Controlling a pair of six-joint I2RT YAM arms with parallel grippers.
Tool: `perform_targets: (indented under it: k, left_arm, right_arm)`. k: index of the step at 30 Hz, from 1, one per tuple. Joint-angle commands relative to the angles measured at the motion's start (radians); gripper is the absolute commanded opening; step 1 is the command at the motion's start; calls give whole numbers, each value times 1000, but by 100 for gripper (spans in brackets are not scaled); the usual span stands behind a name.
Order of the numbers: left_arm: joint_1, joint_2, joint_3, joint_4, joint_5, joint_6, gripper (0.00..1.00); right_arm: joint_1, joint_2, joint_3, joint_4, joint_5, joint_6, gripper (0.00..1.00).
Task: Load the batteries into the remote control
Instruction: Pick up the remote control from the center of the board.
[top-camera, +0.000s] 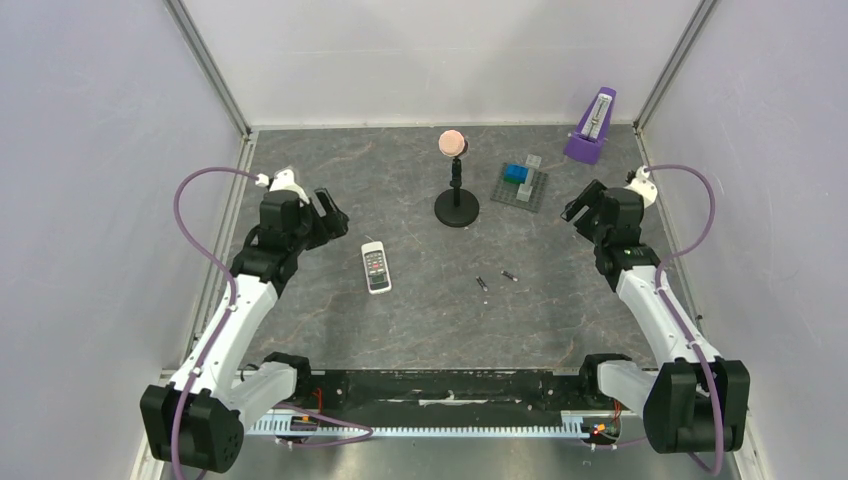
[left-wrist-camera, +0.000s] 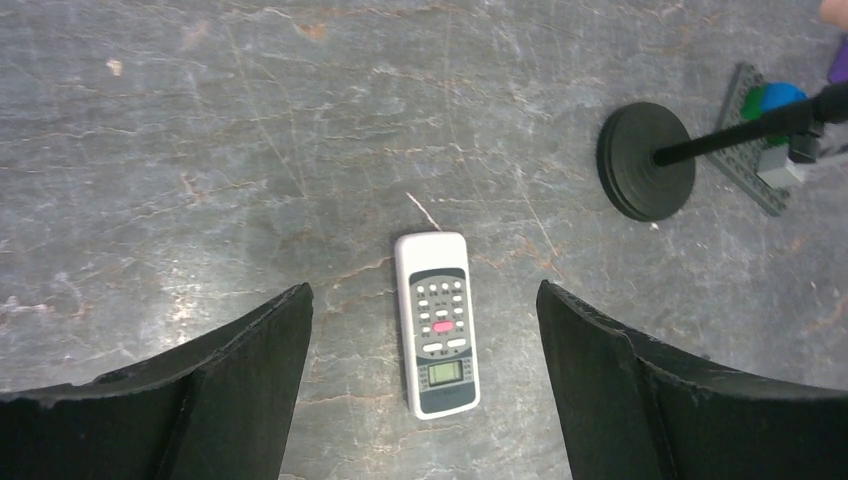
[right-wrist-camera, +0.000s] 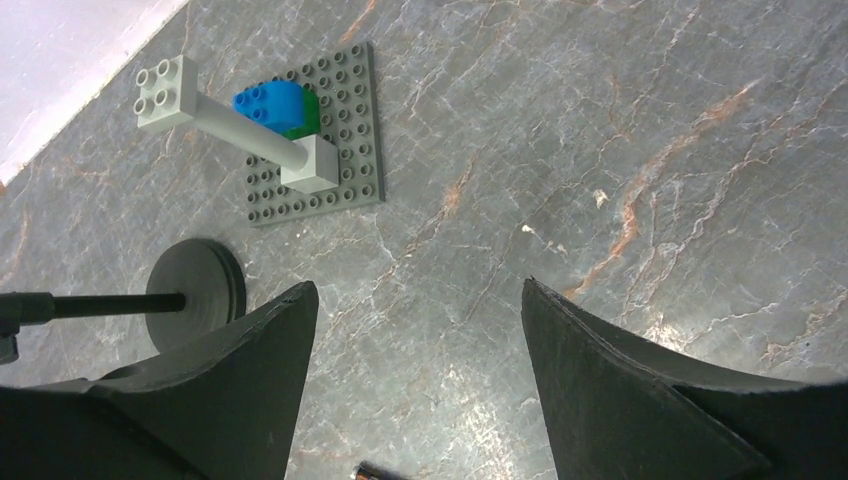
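Note:
The white remote control (top-camera: 376, 267) lies button-side up on the grey table, left of centre; in the left wrist view the remote control (left-wrist-camera: 436, 320) sits between my open fingers, well below them. Two small dark batteries (top-camera: 481, 283) (top-camera: 510, 275) lie apart on the table right of centre. One battery (right-wrist-camera: 378, 472) shows at the bottom edge of the right wrist view. My left gripper (top-camera: 333, 213) hovers open above and left of the remote. My right gripper (top-camera: 578, 205) hovers open at the right, away from the batteries, holding nothing.
A black stand (top-camera: 456, 208) with a round pink top rises behind the remote. A grey plate with blue blocks (top-camera: 520, 185) lies to its right. A purple metronome (top-camera: 592, 128) stands at the back right corner. Walls enclose the table on three sides.

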Motion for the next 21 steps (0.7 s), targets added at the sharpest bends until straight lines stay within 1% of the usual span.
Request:
perform_targets:
  k: [1, 5, 7, 11, 15, 18, 21]
  left_arm:
    - [2, -8, -13, 43, 153, 7, 88]
    - [-4, 25, -43, 48, 242, -30, 88]
    - [-31, 40, -60, 52, 239, -49, 88]
    - [-126, 67, -84, 52, 124, -77, 88]
    - [-228, 106, -97, 38, 3, -166, 88]
    - [-309, 170, -105, 35, -121, -244, 88]
    - [-332, 260, -92, -3, -226, -285, 88]
  right_arm:
    - [1, -34, -10, 11, -47, -10, 78]
    - [1, -44, -38, -9, -76, -8, 78]
    - [5, -60, -60, -20, -84, 0, 77]
    - [20, -97, -118, -23, -102, 12, 78]
    - [57, -106, -150, -26, -108, 15, 78]
    - [91, -93, -157, -25, -96, 8, 79]
    - [123, -65, -139, -34, -86, -5, 80]
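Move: The remote control lies about 7 cm to the right of the left hand, a centimetre or so back and some 17 cm below; the lamp stand's base is about 18 cm ahead and 29 cm right of that hand, the nearer battery 34 cm right and 6 cm back. From the right hand the remote is roughly 51 cm left, 5 cm back and 15 cm down, the nearer battery only 15 cm left and 7 cm back. Jaws still wide open, the left hand comes down and to the right onto a line over the remote control, going level at first and then sinking, about 9 cm each way with some 4 cm back towards its base, while the wrist tips about 15 degrees more steeply down and swings a little clockwise. The right hand, also open and empty, sinks, draws back and shifts left by 4 to 5 cm each towards the batteries, turning slightly counter-clockwise; neither hand touches anything. ##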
